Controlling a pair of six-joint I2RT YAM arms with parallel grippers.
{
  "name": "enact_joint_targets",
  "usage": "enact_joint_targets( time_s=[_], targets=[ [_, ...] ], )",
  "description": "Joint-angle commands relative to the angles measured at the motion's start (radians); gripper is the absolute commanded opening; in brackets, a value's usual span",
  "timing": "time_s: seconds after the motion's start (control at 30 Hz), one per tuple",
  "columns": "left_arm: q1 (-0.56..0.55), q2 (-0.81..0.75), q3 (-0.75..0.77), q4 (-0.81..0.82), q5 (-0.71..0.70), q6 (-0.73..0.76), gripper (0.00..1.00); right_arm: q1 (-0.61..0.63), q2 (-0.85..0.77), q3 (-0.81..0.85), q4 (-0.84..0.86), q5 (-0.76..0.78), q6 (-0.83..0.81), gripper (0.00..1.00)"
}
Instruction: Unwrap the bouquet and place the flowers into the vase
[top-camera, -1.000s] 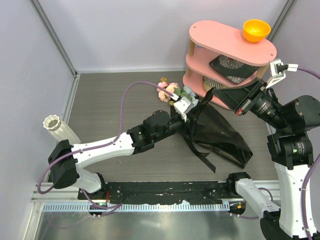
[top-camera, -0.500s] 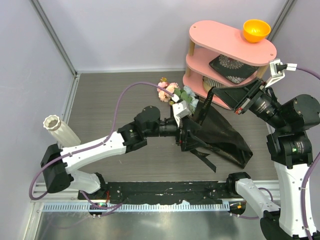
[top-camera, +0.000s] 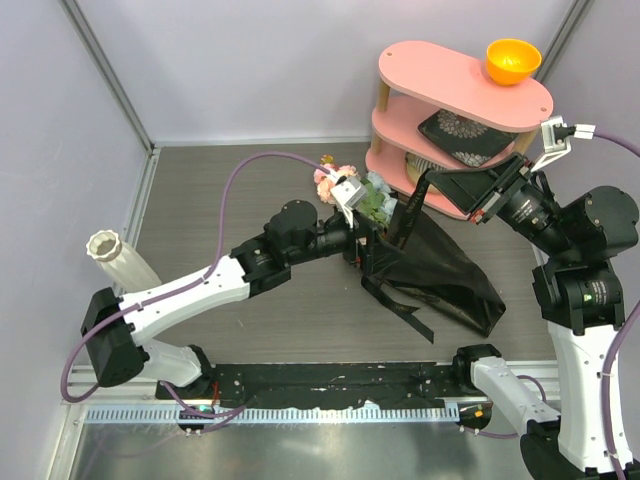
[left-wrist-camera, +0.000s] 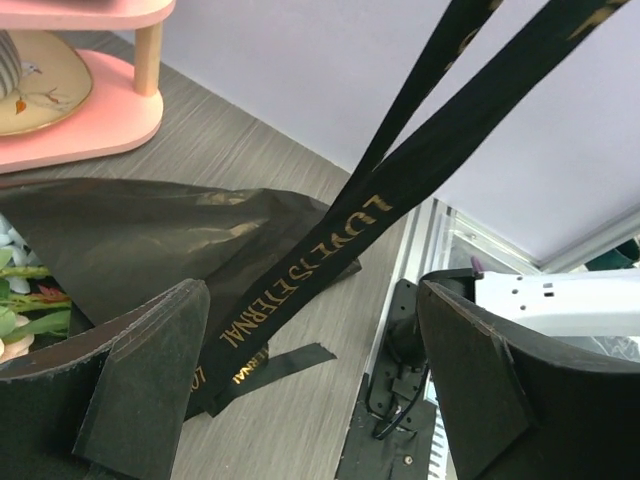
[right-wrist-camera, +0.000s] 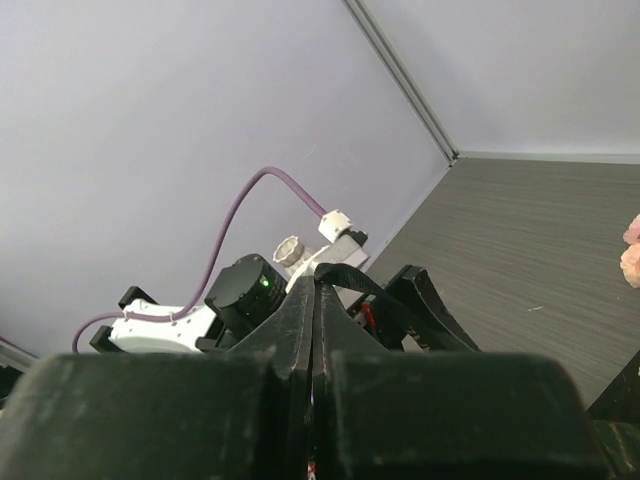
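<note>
The bouquet lies on the table, with pink flowers (top-camera: 333, 181) and green leaves (top-camera: 376, 203) poking out of crinkly black paper (top-camera: 445, 272). My right gripper (top-camera: 428, 181) is raised beside the shelf and shut on the black ribbon (top-camera: 405, 222), which is pulled up taut from the wrap. In the right wrist view the ribbon (right-wrist-camera: 392, 290) loops out of the shut right gripper (right-wrist-camera: 315, 288). My left gripper (top-camera: 362, 252) is open at the bouquet's neck. In the left wrist view, the gold-lettered ribbon (left-wrist-camera: 330, 250) runs untouched through the left gripper (left-wrist-camera: 312, 300). The vase (top-camera: 108, 249) stands far left.
A pink three-tier shelf (top-camera: 400, 70) stands at the back right, with an orange bowl (top-camera: 512, 60) on top and a floral black plate (top-camera: 462, 135) on its middle tier. A loose ribbon tail (top-camera: 405, 315) trails toward the front rail (top-camera: 330, 385).
My left gripper has opened wider and stayed at the bouquet's neck. The right gripper still holds the ribbon up in the same place.
</note>
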Motion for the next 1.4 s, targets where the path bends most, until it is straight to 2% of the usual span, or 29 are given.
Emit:
enact_joint_targets(
  time_s=[0.0,0.07,0.2,0.33,0.43,0.47,0.53,0.57,0.63,0.67,0.73,0.77,0.87,1.03,1.07,1.13,1.17,1.23,1.33,1.37],
  targets=[
    [-0.005,0.033,0.038,0.066,-0.026,-0.009,0.85,0.002,0.016,0.018,0.019,0.041,0.029,0.01],
    [-0.005,0.059,0.051,0.075,-0.014,-0.004,0.80,0.003,0.020,0.017,0.017,0.049,0.035,0.01],
    [-0.005,0.103,0.078,0.074,-0.012,-0.006,0.62,0.003,0.019,0.018,0.016,0.053,0.041,0.01],
    [-0.005,0.155,0.103,0.100,0.001,-0.018,0.53,0.002,0.019,0.018,0.010,0.055,0.040,0.01],
    [-0.005,0.180,0.120,0.085,-0.012,-0.014,0.40,0.003,0.016,0.018,0.007,0.055,0.041,0.01],
    [-0.005,0.186,0.130,0.071,-0.043,0.002,0.28,0.003,0.016,0.018,0.006,0.056,0.041,0.01],
    [-0.001,0.197,0.162,-0.002,-0.089,0.026,0.12,0.002,0.011,0.017,0.005,0.056,0.041,0.01],
    [0.006,0.201,0.176,-0.032,-0.109,0.034,0.00,0.003,0.010,0.012,0.005,0.056,0.041,0.01],
    [0.041,0.215,0.209,-0.101,-0.126,0.028,0.00,0.003,0.002,0.001,0.005,0.065,0.041,0.01],
    [0.077,0.218,0.220,-0.130,-0.130,0.020,0.00,0.003,-0.006,-0.008,-0.001,0.075,0.037,0.04],
    [0.122,0.212,0.249,-0.228,-0.135,0.013,0.00,0.003,-0.015,-0.008,-0.073,0.154,-0.006,0.27],
    [0.148,0.205,0.257,-0.266,-0.147,0.014,0.00,0.003,-0.024,-0.005,-0.102,0.192,-0.026,0.45],
    [0.298,0.175,0.298,-0.444,-0.187,0.052,0.00,0.003,-0.039,0.010,-0.228,0.329,-0.093,0.61],
    [0.490,0.158,0.435,-0.752,-0.426,0.201,0.00,0.003,-0.046,0.004,-0.287,0.400,-0.132,0.62],
    [0.572,0.165,0.462,-0.779,-0.433,0.209,0.00,0.002,-0.046,-0.002,-0.285,0.398,-0.132,0.63],
    [0.659,0.177,0.557,-0.843,-0.430,0.213,0.00,0.002,-0.043,-0.010,-0.268,0.388,-0.124,0.62],
    [0.737,0.201,0.603,-0.874,-0.433,0.210,0.00,0.003,-0.041,-0.016,-0.264,0.383,-0.123,0.62],
    [0.794,0.229,0.747,-0.938,-0.437,0.218,0.00,0.003,-0.036,-0.017,-0.262,0.374,-0.121,0.62],
    [0.895,0.276,0.852,-0.943,-0.353,0.221,0.00,0.003,-0.039,-0.022,-0.259,0.374,-0.120,0.62],
    [0.917,0.290,0.895,-0.952,-0.283,0.191,0.00,0.003,-0.039,-0.023,-0.257,0.374,-0.121,0.62]
  ],
)
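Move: The black ribbon hangs from my right fingers, and the stretch I go for lies about 4 cm to my left hand's right, 3 cm ahead and 4 cm below. That stretch is some 22 cm below my right hand and 3 cm ahead. From my left hand the bouquet flowers lie roughly 24 cm ahead, 2 cm left and 28 cm down. The black wrapper is about 8 cm ahead, 14 cm right and 31 cm down. I sink my left hand and ease it right, about 4 cm each, and shut its fingers on the ribbon while my right hand keeps its pinch. Then my right fingers open and that hand drifts down and right; my left sweeps the ribbon some 40 cm left and well forward, away from the wrapper, turning counter-clockwise and rising at the end. ##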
